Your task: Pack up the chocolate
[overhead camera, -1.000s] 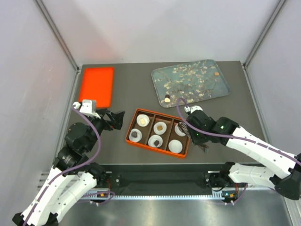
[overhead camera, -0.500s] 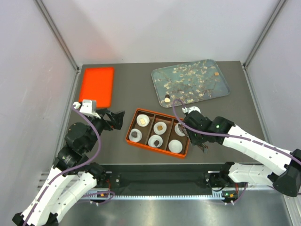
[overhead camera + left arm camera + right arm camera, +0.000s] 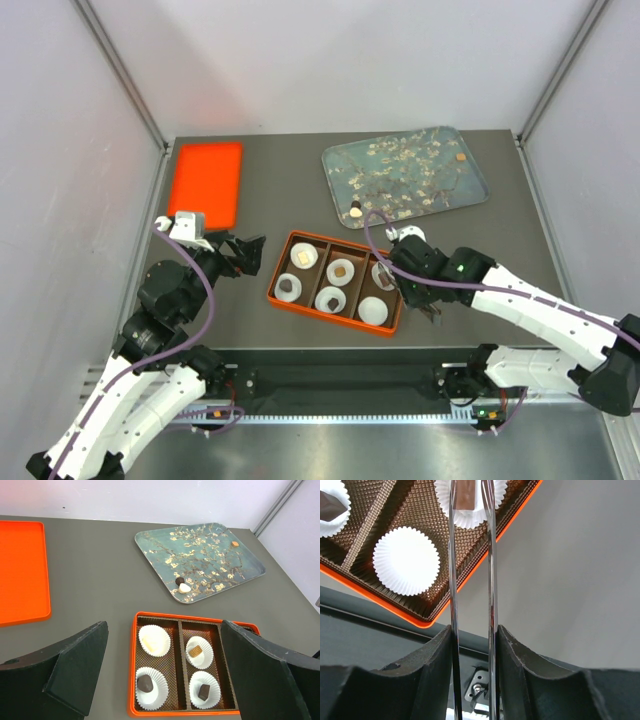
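Observation:
The orange box holds six white paper cups. Five cups hold chocolate: a pale piece, a tan piece and three dark pieces. My right gripper is shut on metal tweezers. The tweezer blades straddle a brown chocolate lying in the box's far right cup, with a small gap on one side. The near right cup is empty. My left gripper hangs open left of the box, holding nothing.
A blossom-printed tray lies at the back right with a dark piece, a pale piece and a tan piece on it. An orange lid lies at the back left. The table's near edge runs just below the box.
My right arm has shifted slightly left over the box's right end, and the tweezer blades have spread a little. The left arm has not moved.

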Tool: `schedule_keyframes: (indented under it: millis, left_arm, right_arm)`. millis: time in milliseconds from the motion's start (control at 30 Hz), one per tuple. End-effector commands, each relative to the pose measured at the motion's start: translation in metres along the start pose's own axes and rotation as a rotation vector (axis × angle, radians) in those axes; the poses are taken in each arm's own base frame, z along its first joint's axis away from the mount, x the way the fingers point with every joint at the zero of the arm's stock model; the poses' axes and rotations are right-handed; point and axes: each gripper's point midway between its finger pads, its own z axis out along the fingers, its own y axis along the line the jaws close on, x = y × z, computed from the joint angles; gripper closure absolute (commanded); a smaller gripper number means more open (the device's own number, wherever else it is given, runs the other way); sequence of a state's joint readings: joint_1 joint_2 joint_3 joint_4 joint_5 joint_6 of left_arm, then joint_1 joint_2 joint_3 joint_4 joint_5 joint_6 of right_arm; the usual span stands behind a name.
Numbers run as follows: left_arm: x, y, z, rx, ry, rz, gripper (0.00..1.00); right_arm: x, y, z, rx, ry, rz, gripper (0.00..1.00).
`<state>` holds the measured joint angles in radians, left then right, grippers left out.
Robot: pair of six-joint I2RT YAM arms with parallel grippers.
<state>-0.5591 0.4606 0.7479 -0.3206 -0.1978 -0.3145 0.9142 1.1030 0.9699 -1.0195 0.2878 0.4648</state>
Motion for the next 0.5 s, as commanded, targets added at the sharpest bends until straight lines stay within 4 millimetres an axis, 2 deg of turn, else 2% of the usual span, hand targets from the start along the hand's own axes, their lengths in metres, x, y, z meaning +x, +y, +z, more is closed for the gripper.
schedule_keyframes:
  millis: [0, 267, 333, 467]
  left_arm:
    - [-0.009, -0.004, 0.003, 0.019, -0.036, -0.006, 0.01]
    - [-0.010, -0.004, 0.002, 0.019, -0.041, -0.007, 0.01]
    - [-0.010, -0.005, 0.002, 0.020, -0.039, -0.007, 0.01]
    - [-0.009, -0.004, 0.002, 0.019, -0.038, -0.007, 0.01]
  right_arm:
    - [-0.021, 0.007, -0.014, -0.017, -0.070, -0.004, 0.62]
    - [-0.038, 0.019, -0.040, -0.120, -0.134, 0.005, 0.62]
    - [-0.048, 0.022, -0.047, -0.147, -0.178, -0.008, 0.62]
    - [-0.069, 0.013, -0.052, -0.093, -0.207, -0.046, 0.62]
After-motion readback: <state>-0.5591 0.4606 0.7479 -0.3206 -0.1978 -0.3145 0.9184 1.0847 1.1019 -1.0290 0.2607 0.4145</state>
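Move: Beyond the box, at the tray's near-left corner, the white chocolate lies about 27 cm ahead of the right hand, 11 cm to its left and some 10 cm below. The dark chocolate touches its far side, 2 cm farther out. From the same hand, the brown chocolate in its paper cup is 8 cm ahead and 5 left; the empty near-right cup is level with it, 8 left. From the left hand, the white chocolate lies some 27 cm ahead, 21 right. Lifting the tweezers' tips off the brown chocolate in the far-right cup, the right hand rises about 4.5 cm, slowly at first and then faster, drifting some 2 cm left towards the tray's near-left corner. The wrist tilts only slightly, and the gripper keeps the same part-closed hold on the tweezers. ##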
